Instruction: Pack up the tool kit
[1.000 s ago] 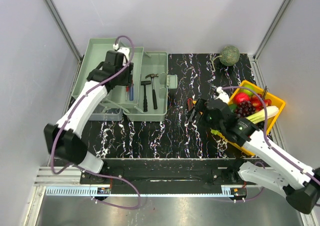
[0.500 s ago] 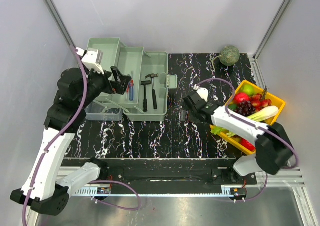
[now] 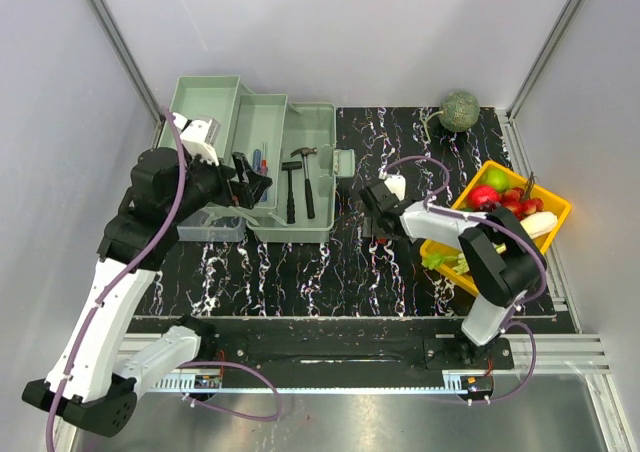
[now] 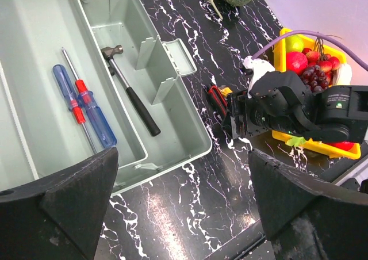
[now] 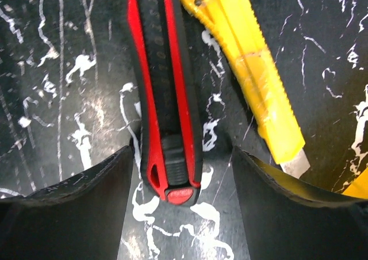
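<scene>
The pale green toolbox [image 3: 318, 137] stands open at the back left. Inside lie two black hammers [image 3: 299, 184], and two blue and red screwdrivers [image 4: 86, 107] rest in its fold-out tray. My left gripper [image 3: 250, 177] hovers open over the box's front edge with nothing between its fingers [image 4: 75, 202]. A red and black handled tool [image 5: 167, 87] lies on the black table beside a yellow knife [image 5: 253, 81]. My right gripper [image 5: 181, 197] is low over them, open. Its fingers [image 5: 80, 202] straddle the near end of the red handle, with a gap on each side.
A yellow tray of fruit [image 3: 555, 207] sits at the right, and a green melon [image 3: 460, 110] at the back right. A clear plastic tray [image 3: 205, 227] lies by the toolbox's front left corner. Grey walls close in both sides.
The left gripper opened and drew back from the fold-out tray toward the box's front. The right gripper moved left and down onto the red tool, its jaws narrowing.
</scene>
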You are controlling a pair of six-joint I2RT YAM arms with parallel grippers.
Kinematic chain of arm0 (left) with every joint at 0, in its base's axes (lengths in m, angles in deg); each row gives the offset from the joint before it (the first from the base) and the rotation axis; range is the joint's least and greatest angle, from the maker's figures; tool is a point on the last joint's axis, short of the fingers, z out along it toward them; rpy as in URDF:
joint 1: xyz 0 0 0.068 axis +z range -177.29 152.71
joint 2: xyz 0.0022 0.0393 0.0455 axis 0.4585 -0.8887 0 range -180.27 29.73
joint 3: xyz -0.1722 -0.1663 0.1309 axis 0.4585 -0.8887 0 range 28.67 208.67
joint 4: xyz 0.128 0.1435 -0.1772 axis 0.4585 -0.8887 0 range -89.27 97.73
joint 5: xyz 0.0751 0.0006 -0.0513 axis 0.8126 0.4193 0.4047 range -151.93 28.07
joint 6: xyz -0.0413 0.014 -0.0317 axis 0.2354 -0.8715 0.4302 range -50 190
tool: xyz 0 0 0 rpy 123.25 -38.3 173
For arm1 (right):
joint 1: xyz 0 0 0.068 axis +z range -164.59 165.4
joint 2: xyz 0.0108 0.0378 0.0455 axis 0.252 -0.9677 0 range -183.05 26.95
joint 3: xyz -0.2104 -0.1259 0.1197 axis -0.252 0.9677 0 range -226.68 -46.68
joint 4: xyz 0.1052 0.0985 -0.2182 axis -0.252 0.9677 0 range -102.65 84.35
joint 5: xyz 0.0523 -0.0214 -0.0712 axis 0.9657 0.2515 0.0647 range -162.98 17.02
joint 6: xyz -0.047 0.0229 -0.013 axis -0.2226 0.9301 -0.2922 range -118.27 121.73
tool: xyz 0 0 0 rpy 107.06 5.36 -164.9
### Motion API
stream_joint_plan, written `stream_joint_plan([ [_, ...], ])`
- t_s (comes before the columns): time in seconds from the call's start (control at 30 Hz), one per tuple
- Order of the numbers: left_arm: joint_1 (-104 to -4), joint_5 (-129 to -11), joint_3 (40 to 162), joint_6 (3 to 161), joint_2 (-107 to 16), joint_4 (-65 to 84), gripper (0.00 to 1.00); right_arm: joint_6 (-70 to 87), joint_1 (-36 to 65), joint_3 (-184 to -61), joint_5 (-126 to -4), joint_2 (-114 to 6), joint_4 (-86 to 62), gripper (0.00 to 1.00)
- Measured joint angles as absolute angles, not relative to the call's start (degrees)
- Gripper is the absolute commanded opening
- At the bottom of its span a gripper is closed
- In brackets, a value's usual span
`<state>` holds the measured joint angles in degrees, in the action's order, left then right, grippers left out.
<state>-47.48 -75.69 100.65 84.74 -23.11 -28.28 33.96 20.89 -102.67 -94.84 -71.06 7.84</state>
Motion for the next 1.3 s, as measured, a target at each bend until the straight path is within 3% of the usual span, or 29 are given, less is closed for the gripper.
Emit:
stream_joint_plan([
  [0.13, -47.48, -75.25, 100.65, 84.43, -22.5, -28.95, 0.99, 34.33, 20.65, -104.24, -96.59, -73.36, 7.18, 0.63],
  [0.57, -47.48, -75.41, 100.63, 84.94, -22.5, -29.5, 0.99, 35.94, 20.61, -105.1, -97.27, -73.14, 8.98, 0.14],
  [1.07, -48.48, -89.24, 89.44, 97.02, -27.07, -15.47, 0.99, 40.34, 20.58, -99.85, -84.7, -41.25, 15.23, 0.08],
  [1.3, -62.14, -87.06, 92.61, 100.93, -35.81, -8.85, 0.99, 40.51, 20.58, -98.04, -73.18, -27.37, 13.78, 0.04],
])
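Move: The red utility knife lies just under the right hand, its near end between the open fingers, its middle about 5 cm ahead, 1 cm left and 1 cm lower. The yellow cutter lies about 6 cm to the right of the knife, level with it; the hammer in the toolbox lies some 13 cm ahead and 17 cm left of the hand. From the left hand the red knife is roughly 8 cm ahead, 21 cm right and 34 cm below. Right fingers pinch the red knife, lift it about 20 cm and back; left hand swings right towards it. ##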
